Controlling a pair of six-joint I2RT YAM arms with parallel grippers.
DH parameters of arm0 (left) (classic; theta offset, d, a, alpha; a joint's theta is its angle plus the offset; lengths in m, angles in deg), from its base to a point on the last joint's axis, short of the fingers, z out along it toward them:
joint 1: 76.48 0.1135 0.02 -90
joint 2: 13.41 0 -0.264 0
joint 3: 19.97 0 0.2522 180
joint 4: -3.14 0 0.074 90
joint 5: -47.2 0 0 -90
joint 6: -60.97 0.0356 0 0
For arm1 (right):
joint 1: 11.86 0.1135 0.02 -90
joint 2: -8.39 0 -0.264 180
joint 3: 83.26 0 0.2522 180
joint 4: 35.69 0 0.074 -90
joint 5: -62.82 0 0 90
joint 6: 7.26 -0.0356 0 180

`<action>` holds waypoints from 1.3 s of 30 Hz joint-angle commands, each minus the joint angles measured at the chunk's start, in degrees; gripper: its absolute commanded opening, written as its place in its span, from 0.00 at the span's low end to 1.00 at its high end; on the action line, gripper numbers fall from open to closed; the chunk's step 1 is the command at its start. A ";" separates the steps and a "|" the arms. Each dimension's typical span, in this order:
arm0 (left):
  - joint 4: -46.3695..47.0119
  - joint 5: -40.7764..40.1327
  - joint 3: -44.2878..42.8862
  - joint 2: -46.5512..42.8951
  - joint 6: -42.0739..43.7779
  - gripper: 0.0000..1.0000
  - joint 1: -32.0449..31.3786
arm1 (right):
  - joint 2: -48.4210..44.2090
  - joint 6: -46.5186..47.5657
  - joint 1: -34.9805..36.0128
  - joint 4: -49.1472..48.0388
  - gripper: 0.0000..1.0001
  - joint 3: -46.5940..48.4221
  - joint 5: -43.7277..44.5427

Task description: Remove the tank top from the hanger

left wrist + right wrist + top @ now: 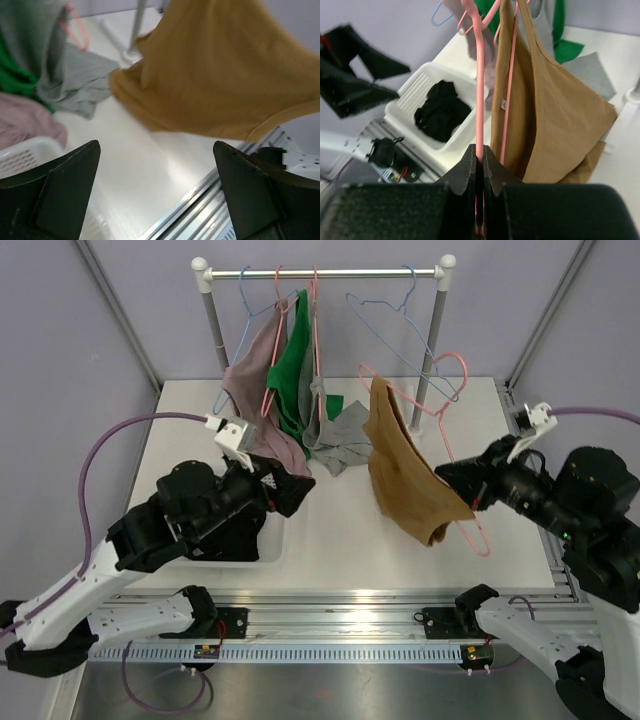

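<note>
A tan tank top (405, 475) hangs on a pink hanger (463, 368), held off the rack above the middle of the table. My right gripper (452, 477) is shut on the hanger's wire (479, 90), with the tank top (560, 110) draped just to the left of the jaws. My left gripper (292, 487) is open and empty, to the left of the top and apart from it. In the left wrist view the top (225, 65) fills the upper right, beyond the open fingers (60, 180).
A white basket (272, 543) with a black garment (440, 115) sits under my left arm. The rack (325, 273) at the back holds mauve (255, 390), green (292, 370) and grey (335, 435) garments and a blue hanger (400, 310).
</note>
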 commanded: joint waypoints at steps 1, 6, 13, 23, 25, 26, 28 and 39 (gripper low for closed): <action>7.95 -11.17 -6.56 5.98 3.38 0.99 -10.87 | -5.85 -4.16 0.35 -1.92 0.00 -7.20 -8.20; 12.87 -20.53 -10.78 15.73 5.76 0.99 -17.24 | -11.58 -5.13 0.35 -1.21 0.00 -11.96 -9.62; 18.76 -19.39 -10.88 21.46 5.49 0.99 -17.33 | -15.72 -6.89 0.44 -1.83 0.00 -15.31 -11.55; 20.35 -23.08 -10.53 25.16 5.67 0.64 -17.16 | -17.91 -8.21 0.36 -4.20 0.00 -17.68 -14.53; 20.09 -23.35 -10.53 25.16 5.67 0.41 -17.07 | -18.18 -7.95 0.35 -4.11 0.00 -17.94 -13.49; 20.09 -23.26 -10.35 25.16 5.50 0.36 -17.07 | -18.18 -7.60 0.44 -3.77 0.00 -17.86 -11.74; 20.09 -23.35 -9.57 24.63 5.32 0.25 -17.07 | -18.09 -6.98 0.35 -2.88 0.00 -17.68 -10.41; 18.50 -24.75 -7.36 23.32 3.21 0.00 -14.61 | -18.53 -6.54 0.44 -3.23 0.00 -17.07 -10.84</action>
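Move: The tan tank top's shoulder strap, looped over the far end of the pink hanger, lies about 14 cm ahead of the open left gripper, 16 cm to its right and some 5 cm higher. From the right fingers, already shut on the pink hanger, it is about 14 cm ahead and 15 cm left at roughly their height. The empty blue hanger on the rail is some 14 cm beyond the strap and 9 cm right of it; the basket is about 18 cm left of the left gripper, 4 cm ahead and 30 cm below. Draw the pink hanger back about 8 cm and down 6 cm with the right hand, keeping its grip and turning some 10 degrees counter-clockwise, then hold it steady. Meanwhile sweep the open left gripper about 13 cm right to the strap in a low arc, rising, then sinking and coming forward; shut the fingers fully to pinch the tan cloth just under the hanger's end, then start easing forward. ##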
